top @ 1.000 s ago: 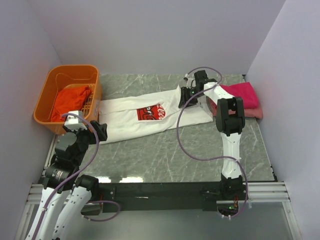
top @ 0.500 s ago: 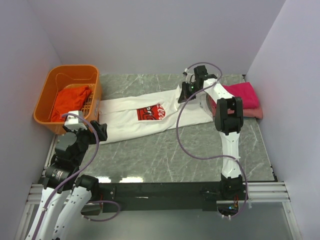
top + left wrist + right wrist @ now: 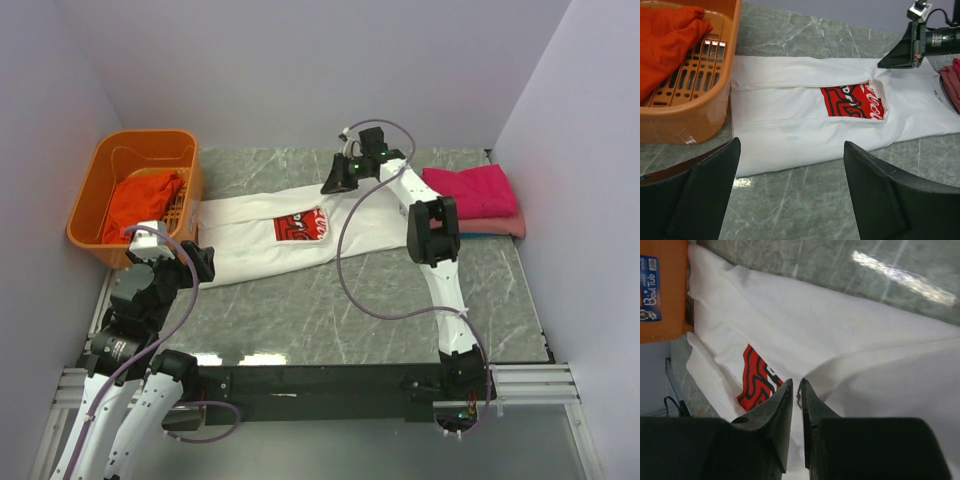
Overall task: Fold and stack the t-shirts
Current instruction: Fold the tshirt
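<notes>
A white t-shirt with a red print lies stretched across the table from the basket towards the right. My right gripper is shut on a fold of that shirt's cloth at its far edge, beside the print; the pinched fold rises off the table. The closed jaws show white cloth between them. My left gripper stands open above the table just in front of the shirt's near edge, holding nothing. A folded magenta t-shirt rests on a pink one at the right.
An orange basket at the far left holds a crumpled orange-red t-shirt, also seen in the left wrist view. White walls close in the left, back and right. Bare marble table lies in front of the shirt.
My right gripper closed on the white shirt's cloth and moved left along its far edge, drawing the shirt's right part with it. The left arm has not moved.
</notes>
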Controlling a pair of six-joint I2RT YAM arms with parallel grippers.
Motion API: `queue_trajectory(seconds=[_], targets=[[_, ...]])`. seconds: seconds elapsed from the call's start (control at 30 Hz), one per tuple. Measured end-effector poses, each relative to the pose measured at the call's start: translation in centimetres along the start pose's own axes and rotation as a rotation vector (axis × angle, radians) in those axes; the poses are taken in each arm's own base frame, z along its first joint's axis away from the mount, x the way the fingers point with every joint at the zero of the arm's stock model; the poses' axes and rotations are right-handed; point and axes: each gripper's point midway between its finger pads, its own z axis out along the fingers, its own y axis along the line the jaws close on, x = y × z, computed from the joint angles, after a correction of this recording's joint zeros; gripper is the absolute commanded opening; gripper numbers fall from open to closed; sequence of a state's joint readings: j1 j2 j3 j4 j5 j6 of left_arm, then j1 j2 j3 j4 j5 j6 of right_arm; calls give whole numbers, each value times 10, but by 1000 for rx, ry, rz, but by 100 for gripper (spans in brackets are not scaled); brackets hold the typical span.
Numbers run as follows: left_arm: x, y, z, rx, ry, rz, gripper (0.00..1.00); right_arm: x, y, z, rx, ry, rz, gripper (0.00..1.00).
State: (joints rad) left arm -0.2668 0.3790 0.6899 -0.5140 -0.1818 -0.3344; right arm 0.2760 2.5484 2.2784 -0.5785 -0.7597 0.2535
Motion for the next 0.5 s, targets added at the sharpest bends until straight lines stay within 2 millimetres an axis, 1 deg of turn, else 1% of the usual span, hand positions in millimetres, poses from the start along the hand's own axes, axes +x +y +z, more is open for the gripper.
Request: queue_trajectory(seconds=[0.07,0.1,0.17,0.2,0.27,0.33,0.4,0.47,0.5], targets=[[1,0,1,-2,3,1,89,4,7,16,-28,4,9,23],[1,1,1,-4,5,1,89,6,11,24,-43,4,9,27],[1,1,2,-9,7,2,89,7,19,34,-64,3,8,33],[2,1,2,-10,8,2,89,7,23,37,-73,2,2,39],[2,2,2,-12,9,2,89,7,33,40,-95,0,-12,44],[2,2,2,-13,8,2,89,2,38,38,-106,-15,-46,50],[2,2,2,-14,8,2,89,-1,39,29,-106,-25,-88,54],[2,2,2,-15,8,2,89,-2,41,12,-113,-28,-137,57],[1,2,2,-15,8,2,89,-3,43,-2,-116,-33,-172,58]])
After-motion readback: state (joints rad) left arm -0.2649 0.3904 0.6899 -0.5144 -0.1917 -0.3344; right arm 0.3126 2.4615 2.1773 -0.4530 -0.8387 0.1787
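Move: The right gripper, fingers nearly shut on the white t-shirt's turned-over flap, hangs about 5 cm above the table; the red print that the flap is going towards lies roughly 6 cm back and 6 cm to its left. The pink stack is some 34 cm to this gripper's right, about level; the orange bin is about 43 cm to its left, also level. From the idle left gripper the print lies about 24 cm ahead, 24 cm right and 23 cm below. Sweep the right gripper quickly left with the flap of the white t-shirt, about 5 cm at nearly the same height, opening the fingers to a little over half as you go so that the cloth comes free. Then turn back right some 3 cm while rising about 3 cm clear of the shirt, easing slightly back towards the base and tilting the fingers by about 10 degrees. ##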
